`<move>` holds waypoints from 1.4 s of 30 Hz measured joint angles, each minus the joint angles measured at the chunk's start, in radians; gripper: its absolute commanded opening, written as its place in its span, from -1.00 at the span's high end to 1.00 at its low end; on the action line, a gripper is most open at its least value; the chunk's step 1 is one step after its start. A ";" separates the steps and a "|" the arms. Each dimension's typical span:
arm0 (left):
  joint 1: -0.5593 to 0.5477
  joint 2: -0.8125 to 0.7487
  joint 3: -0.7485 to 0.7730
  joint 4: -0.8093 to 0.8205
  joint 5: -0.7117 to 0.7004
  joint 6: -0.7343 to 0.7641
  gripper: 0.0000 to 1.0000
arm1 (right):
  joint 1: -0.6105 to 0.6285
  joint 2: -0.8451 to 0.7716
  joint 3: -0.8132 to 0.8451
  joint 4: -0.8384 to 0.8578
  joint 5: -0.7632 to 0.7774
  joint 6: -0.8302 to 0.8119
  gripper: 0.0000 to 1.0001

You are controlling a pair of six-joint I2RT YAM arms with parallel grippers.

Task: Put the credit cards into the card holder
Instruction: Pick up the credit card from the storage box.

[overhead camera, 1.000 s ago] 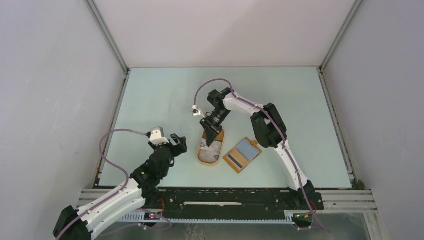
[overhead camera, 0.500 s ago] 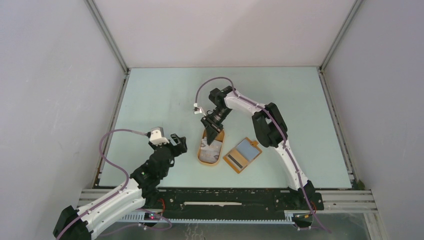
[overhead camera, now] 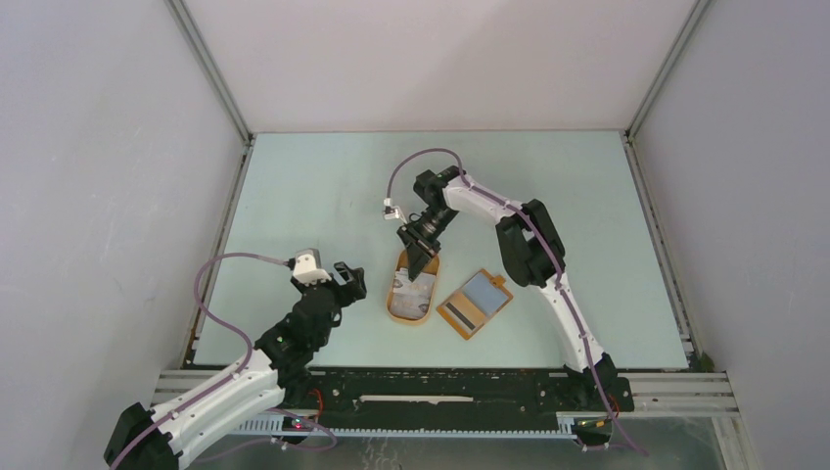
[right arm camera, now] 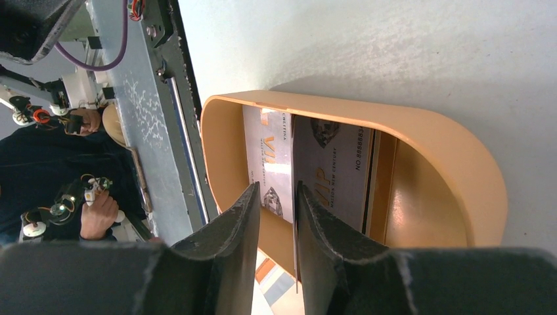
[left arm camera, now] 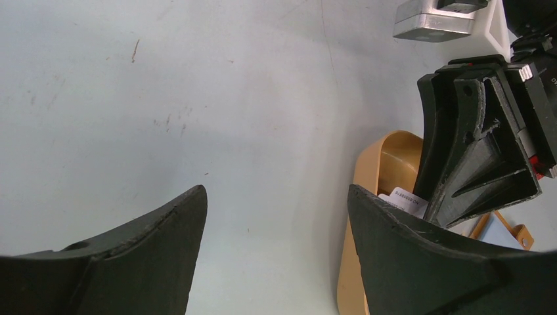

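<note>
The orange card holder (overhead camera: 475,304) lies open on the table, blue-grey lining up, right of an oval orange tray (overhead camera: 392,305). Pale credit cards (overhead camera: 409,292) lie in that tray. My right gripper (overhead camera: 417,258) reaches down into the tray's far end. In the right wrist view its jaws (right arm camera: 277,190) stand narrowly open. A "VIP" card (right arm camera: 332,164) is tipped up, its edge resting against one finger, with a gap to the other. A second card (right arm camera: 269,157) lies flat beneath. My left gripper (overhead camera: 348,279) hovers wide open left of the tray, holding nothing (left arm camera: 276,193).
The tray's rim (left arm camera: 387,147) sits just right of my left fingers, with the right gripper's fingers (left arm camera: 473,151) above it. The card holder (right arm camera: 272,278) shows past the right jaws. Metal rails run along the table's near edge (right arm camera: 141,125).
My right gripper has shifted a little toward the far end of the tray and its jaws have narrowed slightly. The left arm has not moved.
</note>
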 measured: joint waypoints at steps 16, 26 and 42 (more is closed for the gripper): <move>0.000 0.000 0.000 0.000 0.000 0.000 -0.66 | -0.014 0.000 0.004 -0.005 -0.015 -0.002 0.41; 0.000 0.000 0.000 0.000 0.000 0.000 -0.66 | -0.022 0.000 0.011 -0.010 -0.023 -0.002 0.47; 0.000 0.000 0.000 0.000 0.000 0.000 -0.66 | -0.031 0.000 0.011 -0.012 -0.023 -0.002 0.87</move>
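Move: The credit card to be taken is practically at the right hand: its top edge stands between the fingertips, its middle about 1 cm back and 2 cm below. The storage box around it is centred some 3 cm back and 3 cm below that hand. The card holder lies about 12 cm to the right and 6 cm back, roughly 5 cm lower. From the idle left hand the same card is about 13 cm to the right, 1 cm back and 6 cm below. The right fingers, still part-open around the card's upper edge at first, close and pinch it between their tips, most quickly at the very end. Meanwhile the hand eases slowly about 1 cm forward towards the box's far end, with some half a centimetre each to its right and up; the wrist hardly turns. ##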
